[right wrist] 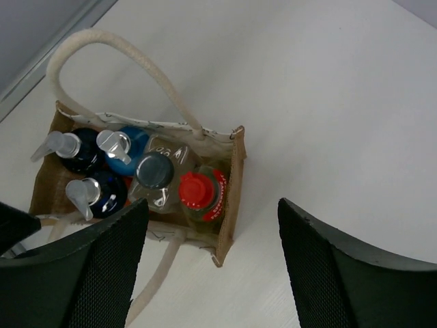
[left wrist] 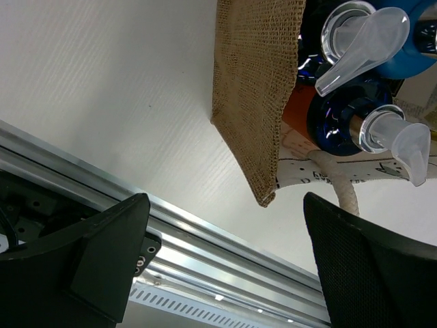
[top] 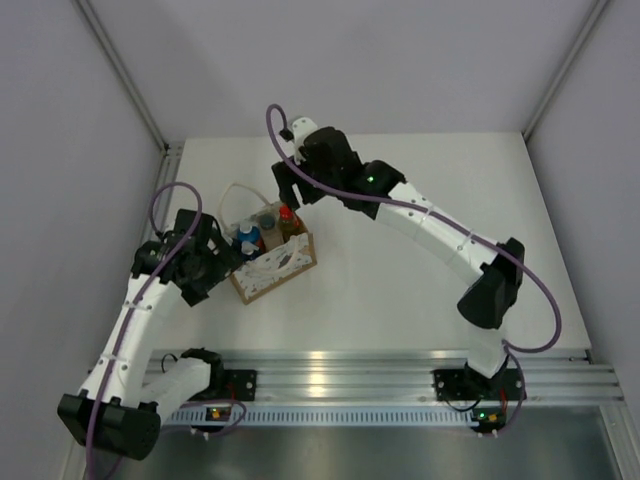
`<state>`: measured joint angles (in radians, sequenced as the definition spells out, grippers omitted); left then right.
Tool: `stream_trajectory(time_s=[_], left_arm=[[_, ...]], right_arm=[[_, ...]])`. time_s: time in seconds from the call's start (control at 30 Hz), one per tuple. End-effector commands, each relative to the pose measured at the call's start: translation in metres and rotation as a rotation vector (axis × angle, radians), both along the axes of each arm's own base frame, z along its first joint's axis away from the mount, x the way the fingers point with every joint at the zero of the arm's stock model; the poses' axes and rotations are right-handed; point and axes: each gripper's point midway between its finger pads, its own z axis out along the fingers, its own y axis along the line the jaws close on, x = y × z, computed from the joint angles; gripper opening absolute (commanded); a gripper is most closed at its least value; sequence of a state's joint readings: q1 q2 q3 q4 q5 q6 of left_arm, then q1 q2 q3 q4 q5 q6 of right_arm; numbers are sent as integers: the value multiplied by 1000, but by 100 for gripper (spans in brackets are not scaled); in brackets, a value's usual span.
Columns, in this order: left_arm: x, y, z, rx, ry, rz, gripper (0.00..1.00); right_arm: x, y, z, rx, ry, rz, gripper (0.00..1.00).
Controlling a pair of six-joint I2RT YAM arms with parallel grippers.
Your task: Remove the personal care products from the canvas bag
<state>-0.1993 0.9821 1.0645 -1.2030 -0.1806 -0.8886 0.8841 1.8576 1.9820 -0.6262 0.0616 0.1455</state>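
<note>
The canvas bag [top: 280,268] stands upright on the white table, left of centre, with its white loop handles [right wrist: 116,48] up. Inside stand the personal care products: a red-capped bottle [right wrist: 196,190], a grey-capped one [right wrist: 155,171], a blue pump bottle [right wrist: 130,145] and two dark-blue pump bottles [right wrist: 85,147] [right wrist: 102,195]. My right gripper [right wrist: 212,270] hovers open above the bag's right end, over the red cap, holding nothing. My left gripper [left wrist: 225,263] is open and empty, low beside the bag's left end [left wrist: 256,89], where two pump heads [left wrist: 362,41] show.
An aluminium rail [top: 380,365] runs along the table's near edge, just on the near side of my left gripper [top: 228,260]. Grey enclosure walls [top: 80,150] stand close on the left and at the back. Bare white table [top: 440,190] lies to the right of the bag.
</note>
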Motion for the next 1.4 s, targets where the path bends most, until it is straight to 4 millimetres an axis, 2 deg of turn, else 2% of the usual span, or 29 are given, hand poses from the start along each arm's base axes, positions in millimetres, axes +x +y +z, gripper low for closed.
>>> stream_trajectory(time_s=[0.0, 0.23, 0.37, 0.47, 0.6, 0.8, 1.03, 1.17, 1.37], left_arm=[[9, -4, 1, -24, -51, -4, 98], [17, -6, 1, -22, -64, -22, 99], [20, -8, 2, -21, -63, -32, 98], [21, -7, 3, -16, -64, -40, 99], [21, -7, 2, -12, -62, -46, 99], [19, -7, 0, -11, -60, -50, 99], [19, -6, 2, -8, -67, -56, 98], [20, -6, 3, -6, -70, -54, 98], [19, -6, 3, -8, -70, -54, 98]], right_arm=[[15, 17, 15, -5, -119, -18, 73], [19, 34, -25, -91, -111, 6, 62], [19, 39, -39, -107, -101, 21, 54], [17, 41, -48, -106, -80, 30, 54], [9, 48, -55, -98, -65, 47, 53], [9, 50, -73, -116, -39, 45, 48], [10, 48, -77, -126, -39, 36, 45], [8, 45, -88, -147, -24, 30, 44], [3, 42, -93, -156, -22, 27, 40]])
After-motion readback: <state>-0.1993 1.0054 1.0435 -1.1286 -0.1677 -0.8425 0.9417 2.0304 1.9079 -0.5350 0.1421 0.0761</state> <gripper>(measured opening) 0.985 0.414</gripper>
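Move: The red-capped bottle at the right end of the canvas bag stands about 2 cm ahead of the right hand and 4 cm to its left, its middle some 18 cm below. The clear grey-capped bottle is about 9 cm left and 1 cm ahead, the light blue pump bottle level and 13 cm left, the dark blue pump bottle 3 cm back and 12 cm left, all similarly low. From the left hand, the red-capped bottle lies roughly 14 cm ahead, 13 cm right, 6 cm down. The red cap is what the right hand comes down to: it sinks about 10 cm and edges some 3 cm left, fast at first with its left side dipping about 10 degrees, then easing and creeping lower. All the while the fingers go on closing to about half their starting gap, ending either side of the cap; a firm pinch can't be made out. ##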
